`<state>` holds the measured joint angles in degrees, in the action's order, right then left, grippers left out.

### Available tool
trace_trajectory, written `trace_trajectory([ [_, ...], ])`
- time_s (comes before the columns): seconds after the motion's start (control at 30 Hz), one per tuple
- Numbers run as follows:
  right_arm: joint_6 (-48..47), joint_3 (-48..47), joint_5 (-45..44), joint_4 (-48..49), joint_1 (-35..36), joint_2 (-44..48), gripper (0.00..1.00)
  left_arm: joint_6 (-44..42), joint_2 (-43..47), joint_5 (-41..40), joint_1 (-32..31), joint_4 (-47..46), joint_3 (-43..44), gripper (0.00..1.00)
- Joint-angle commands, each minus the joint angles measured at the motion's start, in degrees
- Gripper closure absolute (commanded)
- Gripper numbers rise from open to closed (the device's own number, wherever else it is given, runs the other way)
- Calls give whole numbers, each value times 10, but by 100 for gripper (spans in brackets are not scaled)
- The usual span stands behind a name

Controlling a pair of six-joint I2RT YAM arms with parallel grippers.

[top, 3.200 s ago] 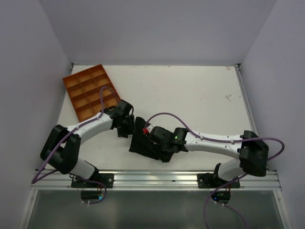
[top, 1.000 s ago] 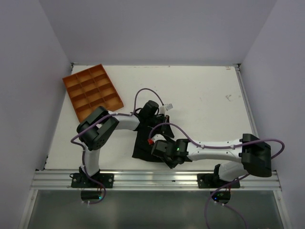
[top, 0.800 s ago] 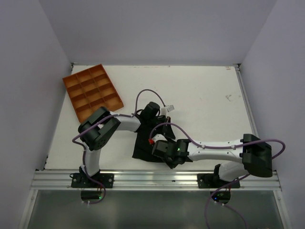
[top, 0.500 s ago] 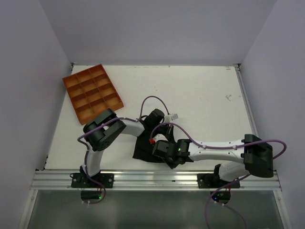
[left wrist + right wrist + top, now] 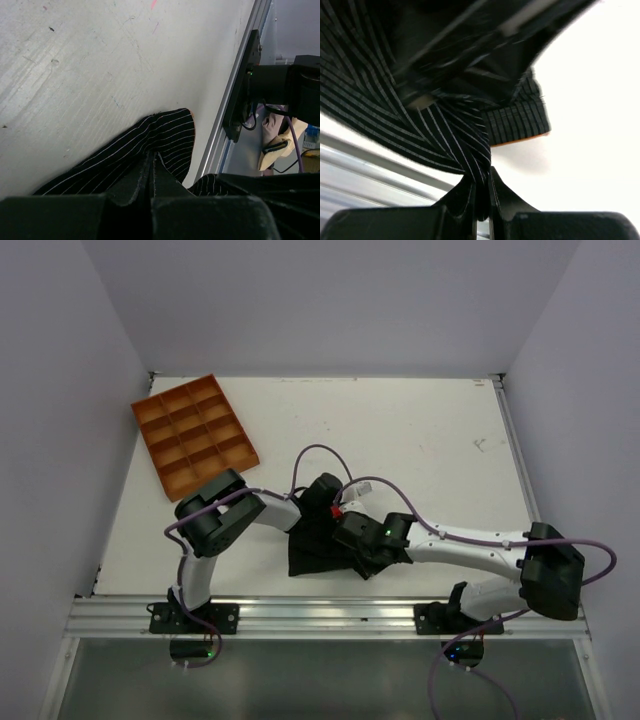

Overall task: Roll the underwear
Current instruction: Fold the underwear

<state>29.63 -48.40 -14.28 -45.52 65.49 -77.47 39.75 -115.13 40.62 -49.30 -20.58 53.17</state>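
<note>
The underwear (image 5: pixel 308 548) is a black pinstriped cloth bunched up near the table's front edge, between the two arms. My left gripper (image 5: pixel 320 508) comes down on its far side. In the left wrist view its fingers (image 5: pixel 152 159) are pressed together, and the striped underwear (image 5: pixel 167 132) gathers to their tips. My right gripper (image 5: pixel 358 556) is at the cloth's right side. In the right wrist view this gripper (image 5: pixel 481 192) is shut on a twisted fold of the underwear (image 5: pixel 452 132), and a thin orange edge (image 5: pixel 520 140) shows on the lifted part.
An orange compartment tray (image 5: pixel 193 430) lies at the back left of the white table. The aluminium rail (image 5: pixel 330 612) runs along the front edge, close to the cloth, and appears as the rail (image 5: pixel 235 100) in the left wrist view. Purple cables loop over both arms.
The left arm has folded in and its gripper moved right and nearer. The right gripper shifted right with its fold. The cloth is pulled into a tighter bunch.
</note>
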Motion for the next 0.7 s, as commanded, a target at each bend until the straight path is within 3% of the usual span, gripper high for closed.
trace_trajectory([
  [0.0,-18,-20,-18,-15,-33,0,100,-27,-12,-21,1,20,-22,100],
  [0.13,-28,-44,-36,-26,-51,-36,98,-34,-11,-17,1,24,-22,100],
  [0.4,-52,-64,-31,-19,-80,-79,67,-43,-15,-5,0,26,-23,100],
  [0.67,-68,-57,9,9,-118,-87,56,-57,-19,3,0,40,-15,100],
])
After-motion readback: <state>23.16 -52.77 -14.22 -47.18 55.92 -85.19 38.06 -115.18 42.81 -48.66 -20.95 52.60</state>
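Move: The right gripper holds a corner of the underwear. Its waistband end, the place to carry it to, lies about 5 cm ahead, 2 cm right and 4 cm below; the left fingertips, pinching the fabric, are roughly 7 cm ahead, 3 cm left and 4 cm lower. The loose flap spreads some 12 cm left and 4 cm ahead, 5 cm lower. From the left hand the waistband end lies about 5 cm right and 2 cm back. Carry the pinched corner forward about 4 cm with the right gripper, drifting some 2 cm to the right and sinking slightly towards the waistband end. Midway, start opening the fingers to nearly half wide while easing onward, so the corner comes free between them. Keep the left gripper shut on the fabric, holding it in place. ##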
